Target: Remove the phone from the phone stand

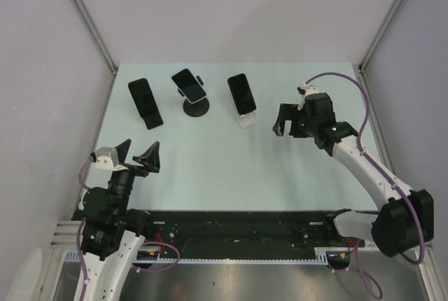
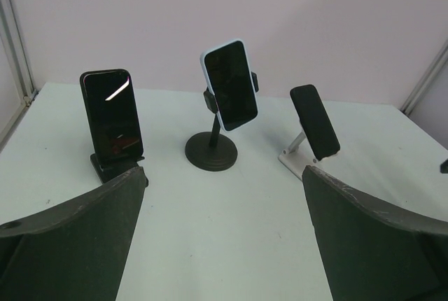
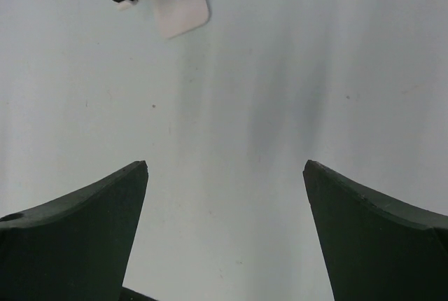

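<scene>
Three phones stand in stands at the back of the table. A black phone [image 1: 144, 101] leans in a black stand on the left. A phone with a pale case [image 1: 188, 85] is clamped on a round-based black stand [image 1: 196, 108] in the middle. A black phone [image 1: 241, 94] leans in a white stand [image 1: 246, 120] on the right. They also show in the left wrist view: left phone [image 2: 112, 113], middle phone [image 2: 231, 84], right phone [image 2: 315, 121]. My right gripper [image 1: 285, 120] is open and empty, just right of the white stand [image 3: 179, 8]. My left gripper [image 1: 138, 154] is open and empty near the front left.
White walls and metal frame posts [image 1: 87, 17] enclose the table on the left, back and right. A black rail [image 1: 238, 227] runs along the near edge between the arm bases.
</scene>
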`<state>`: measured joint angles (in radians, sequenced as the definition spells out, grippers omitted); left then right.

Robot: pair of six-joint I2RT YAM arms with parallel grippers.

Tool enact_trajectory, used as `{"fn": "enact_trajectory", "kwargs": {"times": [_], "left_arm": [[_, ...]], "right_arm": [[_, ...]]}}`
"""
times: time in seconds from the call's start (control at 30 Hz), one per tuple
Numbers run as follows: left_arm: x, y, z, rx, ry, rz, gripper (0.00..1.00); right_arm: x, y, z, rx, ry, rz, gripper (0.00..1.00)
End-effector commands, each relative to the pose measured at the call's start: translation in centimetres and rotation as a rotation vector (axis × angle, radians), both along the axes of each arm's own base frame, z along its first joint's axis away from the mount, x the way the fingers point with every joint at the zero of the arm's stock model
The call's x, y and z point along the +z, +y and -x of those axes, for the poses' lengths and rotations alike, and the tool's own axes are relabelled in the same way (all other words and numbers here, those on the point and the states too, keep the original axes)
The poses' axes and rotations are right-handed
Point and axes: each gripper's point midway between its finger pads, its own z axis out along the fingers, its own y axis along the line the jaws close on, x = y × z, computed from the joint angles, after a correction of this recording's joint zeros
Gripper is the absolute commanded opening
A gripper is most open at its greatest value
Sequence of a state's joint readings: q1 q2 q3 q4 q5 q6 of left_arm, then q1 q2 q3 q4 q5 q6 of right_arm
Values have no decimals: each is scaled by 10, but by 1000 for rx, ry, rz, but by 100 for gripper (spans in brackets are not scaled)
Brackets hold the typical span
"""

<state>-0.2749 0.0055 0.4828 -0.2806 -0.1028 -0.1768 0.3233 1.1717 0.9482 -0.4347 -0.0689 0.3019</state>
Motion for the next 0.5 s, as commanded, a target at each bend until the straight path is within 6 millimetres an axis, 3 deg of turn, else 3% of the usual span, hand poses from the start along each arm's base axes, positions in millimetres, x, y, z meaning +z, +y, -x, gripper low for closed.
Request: {"fn": "enact_trajectory", "kwargs": {"times": [0.0,0.33,0.37,0.4,0.47], "left_arm": [[34,8,29,-4,-146,48,100],[34,6,28,-11,-137,37,100],[33,6,27,-11,-134,36,100],[33,5,26,-14,-130,34,100],[32,4,25,-16,-124,27,100]], "right_arm": [[38,39,-37,88,-133,-12,100],[40,90,-117,169,-270,76,100],[52,96,-127,171,-307,72,100],[39,101,-134,188,-295,98,100],[35,112,-141,214,-288,118,100]]}}
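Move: The phone I'm going for, on the white stand, lies about 17 cm ahead of my right hand, some 16 cm to its left and 6 cm lower. The blue-cased phone on the round stand is level with it going out and about 18 cm farther left, a little higher. The black phone on the black stand is some 35 cm left of it. From my left hand the target phone is about 29 cm ahead, 25 cm right and 17 cm below. I swing my right hand out over the table in one steady diagonal, about 11 cm forward and 9 cm left, at nearly constant height, straight towards the phone on the white stand. On the way I lift the fingertips by some 10 degrees and turn the hand about as much counter-clockwise, keeping the fingers wide open and stopping short of gripping. ##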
